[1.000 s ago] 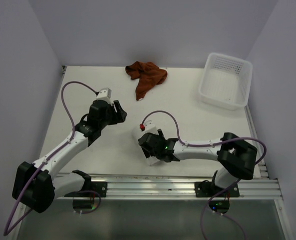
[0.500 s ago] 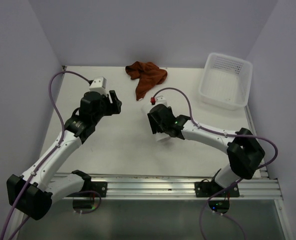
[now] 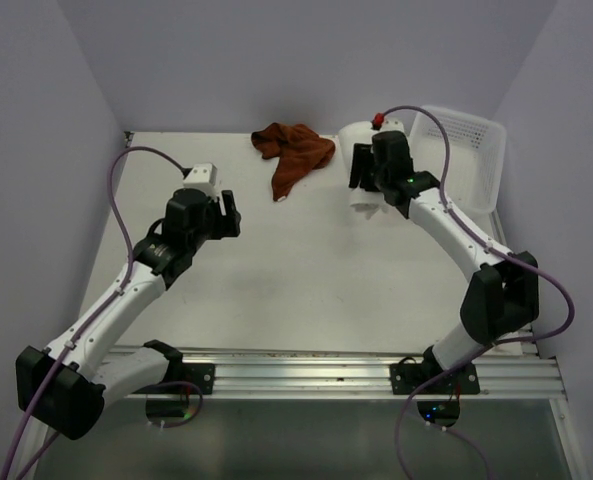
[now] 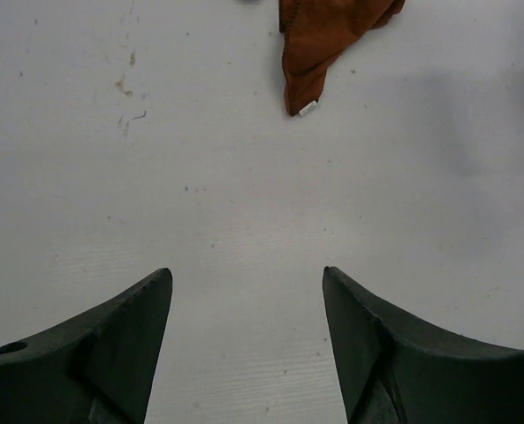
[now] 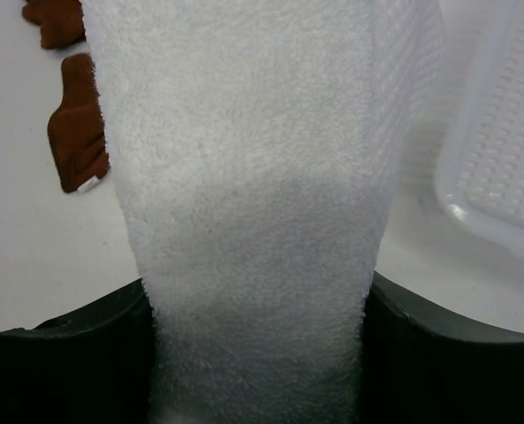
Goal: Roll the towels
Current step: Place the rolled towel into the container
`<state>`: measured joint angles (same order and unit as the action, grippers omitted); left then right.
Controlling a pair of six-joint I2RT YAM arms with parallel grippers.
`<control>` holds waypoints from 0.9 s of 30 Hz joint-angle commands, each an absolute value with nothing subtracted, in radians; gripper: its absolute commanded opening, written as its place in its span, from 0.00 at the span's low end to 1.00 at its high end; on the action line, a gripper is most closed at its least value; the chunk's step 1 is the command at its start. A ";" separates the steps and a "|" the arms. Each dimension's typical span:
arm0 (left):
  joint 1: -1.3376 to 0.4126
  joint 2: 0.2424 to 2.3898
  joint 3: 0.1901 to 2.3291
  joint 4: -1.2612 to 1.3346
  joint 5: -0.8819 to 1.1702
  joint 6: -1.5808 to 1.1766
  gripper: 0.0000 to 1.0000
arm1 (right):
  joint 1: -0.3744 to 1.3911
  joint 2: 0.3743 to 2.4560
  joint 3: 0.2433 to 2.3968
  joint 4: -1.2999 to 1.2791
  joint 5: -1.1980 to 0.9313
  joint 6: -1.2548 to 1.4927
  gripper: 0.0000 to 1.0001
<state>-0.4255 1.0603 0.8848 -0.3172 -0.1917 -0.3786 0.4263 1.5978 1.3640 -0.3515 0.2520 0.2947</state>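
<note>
The white towel (image 3: 354, 140) is a thick roll, and my right gripper (image 3: 368, 172) is shut on it at the back of the table, just left of the basket. In the right wrist view the white towel (image 5: 253, 177) fills the gap between both fingers of the right gripper (image 5: 257, 287). The rust-brown towel (image 3: 294, 150) lies crumpled at the back centre, with one corner pointing toward the front. My left gripper (image 3: 232, 212) hovers open to its front left. Seen from the left wrist, that gripper (image 4: 244, 276) holds nothing, and the brown towel (image 4: 328, 35) lies ahead of it.
A white perforated basket (image 3: 476, 120) stands at the back right corner, and its rim (image 5: 500, 212) shows close beside the held roll. Walls close the table (image 3: 296, 270) on the left, back and right. A metal rail (image 3: 306, 372) runs along the near edge.
My right arm has carried the white roll from the front middle of the table to the back right, beside the basket. The left gripper has shifted slightly and opened wider.
</note>
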 commanded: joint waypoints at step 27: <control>-0.402 1.140 0.890 -0.310 -0.187 -0.337 0.74 | 0.029 1.666 1.224 0.308 0.103 0.314 0.00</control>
<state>-0.4126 1.1320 0.8837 -0.3233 -0.1905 -0.3695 0.0486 1.6642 1.2324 0.1154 0.1120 0.3428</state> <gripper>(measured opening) 0.734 0.654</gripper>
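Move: The right hand, already gripping the rolled white towel well above the table, has the container's middle about 26 cm to its right, 9 cm farther out and some 17 cm below. The brown towel lies on the table some 15 cm to that hand's left, 14 cm farther out and 20 cm below. From the idle left hand, the container is roughly 59 cm to the right, 20 cm ahead and 17 cm below. The right hand keeps its grip on the rolled white towel and carries it through the air to the right and forward towards the container, about 14 cm right and 8 cm out, fast at first and then slower, rising a couple of centimetres before sinking back to about its starting height. On the way its wrist swings some 15 degrees clockwise, tips the fingers up by about as much and rolls slightly left side up, while the open, empty left hand eases down a couple of centimetres. ##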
